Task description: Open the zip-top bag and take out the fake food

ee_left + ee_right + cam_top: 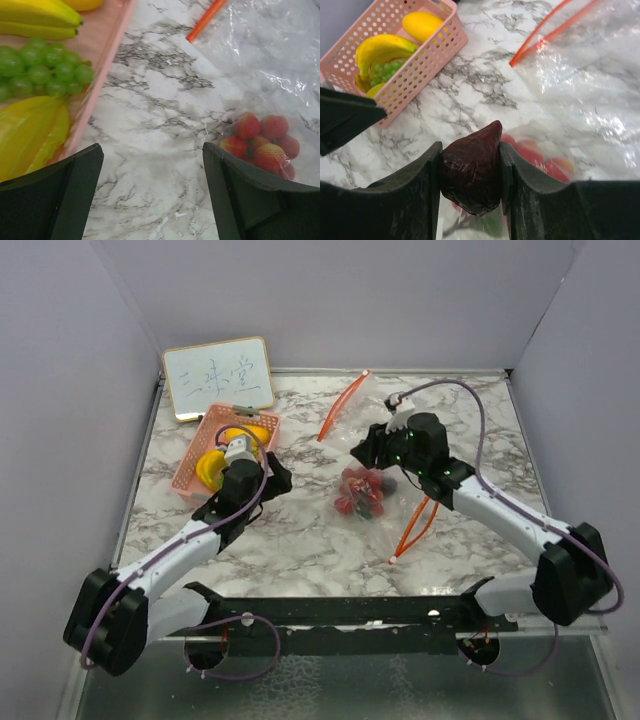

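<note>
The clear zip-top bag [378,405] with an orange zip strip lies open on the marble, also in the right wrist view [590,90] and the left wrist view [270,50]. A red berry cluster [361,492] lies inside it [262,142]. My right gripper [364,452] [470,145] is shut on a dark purple fruit piece [470,172], held above the bag's mouth. My left gripper [278,478] [152,150] is open and empty, over bare marble between the basket and the bag. The banana [380,50], the yellow oval lemon [421,24] and green grapes [45,75] lie in the basket.
The pink perforated basket [192,472] [427,55] stands at the left. A small whiteboard [218,377] leans at the back left. Grey walls enclose the table on three sides. A yellow star-shaped fruit [30,132] lies in the basket near my left finger.
</note>
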`<state>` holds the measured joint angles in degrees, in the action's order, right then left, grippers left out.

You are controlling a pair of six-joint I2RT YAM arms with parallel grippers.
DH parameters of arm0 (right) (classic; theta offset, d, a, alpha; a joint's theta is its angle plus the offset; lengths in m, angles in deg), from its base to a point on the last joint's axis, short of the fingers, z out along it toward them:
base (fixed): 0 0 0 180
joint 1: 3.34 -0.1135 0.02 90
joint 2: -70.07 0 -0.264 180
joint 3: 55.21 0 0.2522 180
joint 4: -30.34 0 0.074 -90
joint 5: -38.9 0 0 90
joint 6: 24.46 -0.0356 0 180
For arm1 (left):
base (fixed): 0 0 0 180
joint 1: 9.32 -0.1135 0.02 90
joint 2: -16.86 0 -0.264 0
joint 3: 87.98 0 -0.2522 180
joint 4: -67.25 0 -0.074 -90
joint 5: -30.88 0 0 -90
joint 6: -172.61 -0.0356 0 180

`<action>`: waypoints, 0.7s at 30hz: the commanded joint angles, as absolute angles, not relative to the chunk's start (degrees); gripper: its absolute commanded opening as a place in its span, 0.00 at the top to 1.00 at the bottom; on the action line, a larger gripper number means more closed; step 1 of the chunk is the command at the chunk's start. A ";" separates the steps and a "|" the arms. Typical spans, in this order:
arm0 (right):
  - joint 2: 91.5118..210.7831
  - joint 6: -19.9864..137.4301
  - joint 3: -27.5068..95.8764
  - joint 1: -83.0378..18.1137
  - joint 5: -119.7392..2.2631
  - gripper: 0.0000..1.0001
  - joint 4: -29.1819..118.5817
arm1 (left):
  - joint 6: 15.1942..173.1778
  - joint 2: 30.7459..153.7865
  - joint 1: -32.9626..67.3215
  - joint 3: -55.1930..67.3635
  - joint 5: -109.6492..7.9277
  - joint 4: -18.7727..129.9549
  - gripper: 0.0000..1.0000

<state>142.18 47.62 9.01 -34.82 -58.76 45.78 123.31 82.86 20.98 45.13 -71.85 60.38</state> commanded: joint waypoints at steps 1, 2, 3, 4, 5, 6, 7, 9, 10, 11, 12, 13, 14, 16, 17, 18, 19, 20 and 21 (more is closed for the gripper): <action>156.79 48.20 19.42 -37.31 -64.31 0.95 36.52 | 127.25 73.41 18.80 49.90 -79.02 55.79 0.18; 160.52 48.45 22.19 -38.33 -64.25 0.95 36.53 | 127.33 71.59 18.42 50.68 -79.00 55.09 0.18; 164.17 48.58 26.01 -39.44 -64.12 0.95 36.45 | 127.45 70.05 18.17 51.42 -78.81 54.69 0.18; 167.76 48.77 29.34 -40.68 -63.99 0.95 36.61 | 127.55 68.78 17.92 52.06 -78.43 54.49 0.18; 171.55 48.83 32.58 -41.79 -63.82 0.95 37.02 | 127.79 67.65 17.81 52.55 -78.12 54.23 0.18; 174.99 48.90 36.49 -43.01 -63.58 0.95 37.66 | 127.97 66.84 17.71 52.87 -77.86 53.84 0.18; 178.60 48.94 40.08 -43.99 -63.38 0.95 38.48 | 127.96 66.05 17.62 53.09 -77.59 53.57 0.18; 184.81 49.01 47.68 -45.99 -62.75 0.94 40.12 | 128.10 65.07 17.45 53.33 -77.28 52.80 0.18; 187.62 48.84 50.95 -46.87 -62.56 0.94 40.50 | 128.11 64.61 17.40 53.30 -77.23 52.42 0.18; 190.36 48.60 54.48 -47.57 -62.59 0.94 41.14 | 128.08 64.07 17.36 53.38 -77.34 52.08 0.18; 193.20 48.41 57.99 -48.23 -62.83 0.94 42.23 | 128.02 63.47 17.32 53.49 -77.63 51.84 0.18; 196.02 48.45 61.97 -48.92 -63.01 0.93 43.43 | 127.89 62.85 17.27 53.67 -77.97 51.69 0.18; 198.72 48.49 65.94 -49.55 -63.02 0.93 44.89 | 127.76 62.35 17.23 53.78 -78.28 51.63 0.18; 203.72 49.09 73.30 -50.96 -63.07 0.92 48.37 | 127.47 61.73 17.22 54.15 -78.45 51.99 0.18; 205.89 49.71 76.32 -51.62 -62.90 0.92 49.90 | 127.35 61.81 17.18 54.21 -78.27 52.32 0.18; 207.45 49.97 78.38 -52.39 -62.69 0.91 50.83 | 127.31 62.15 17.14 54.28 -77.80 52.66 0.18; 208.54 50.13 79.49 -52.79 -62.52 0.89 51.23 | 127.14 62.70 17.16 54.26 -77.28 52.97 0.18; 209.07 50.16 79.87 -52.96 -62.59 0.86 51.26 | 127.02 63.28 17.14 54.10 -76.84 52.92 0.18; 209.21 50.02 79.55 -52.99 -62.82 0.80 50.95 | 126.93 63.95 17.07 53.94 -76.53 52.81 0.18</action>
<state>206.53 48.70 75.71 -51.65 -62.30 47.02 127.21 62.75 17.47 53.65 -76.75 52.47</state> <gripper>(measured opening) 0.422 0.817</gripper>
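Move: The right gripper already holds the dark red fake fruit. The middle of the pink basket is about 35 cm to its left, 12 cm ahead and 14 cm below, with the mango inside about 31 cm left and 17 cm ahead. The strawberries in the bag lie almost underneath, roughly 4 cm ahead and 15 cm down. From the open, empty left gripper, the basket's middle is some 14 cm left, 12 cm ahead and 8 cm below. Swing the right gripper quickly left, about 30 cm, reaching some 9 cm forward and sinking about 5 cm as it passes beyond the left gripper to the basket. Turn it some 20 degrees counter-clockwise on the way and keep the fruit pinched. Meanwhile ease the left gripper about 6 cm left and a little back, turning slightly counter-clockwise, fingers still wide open. ##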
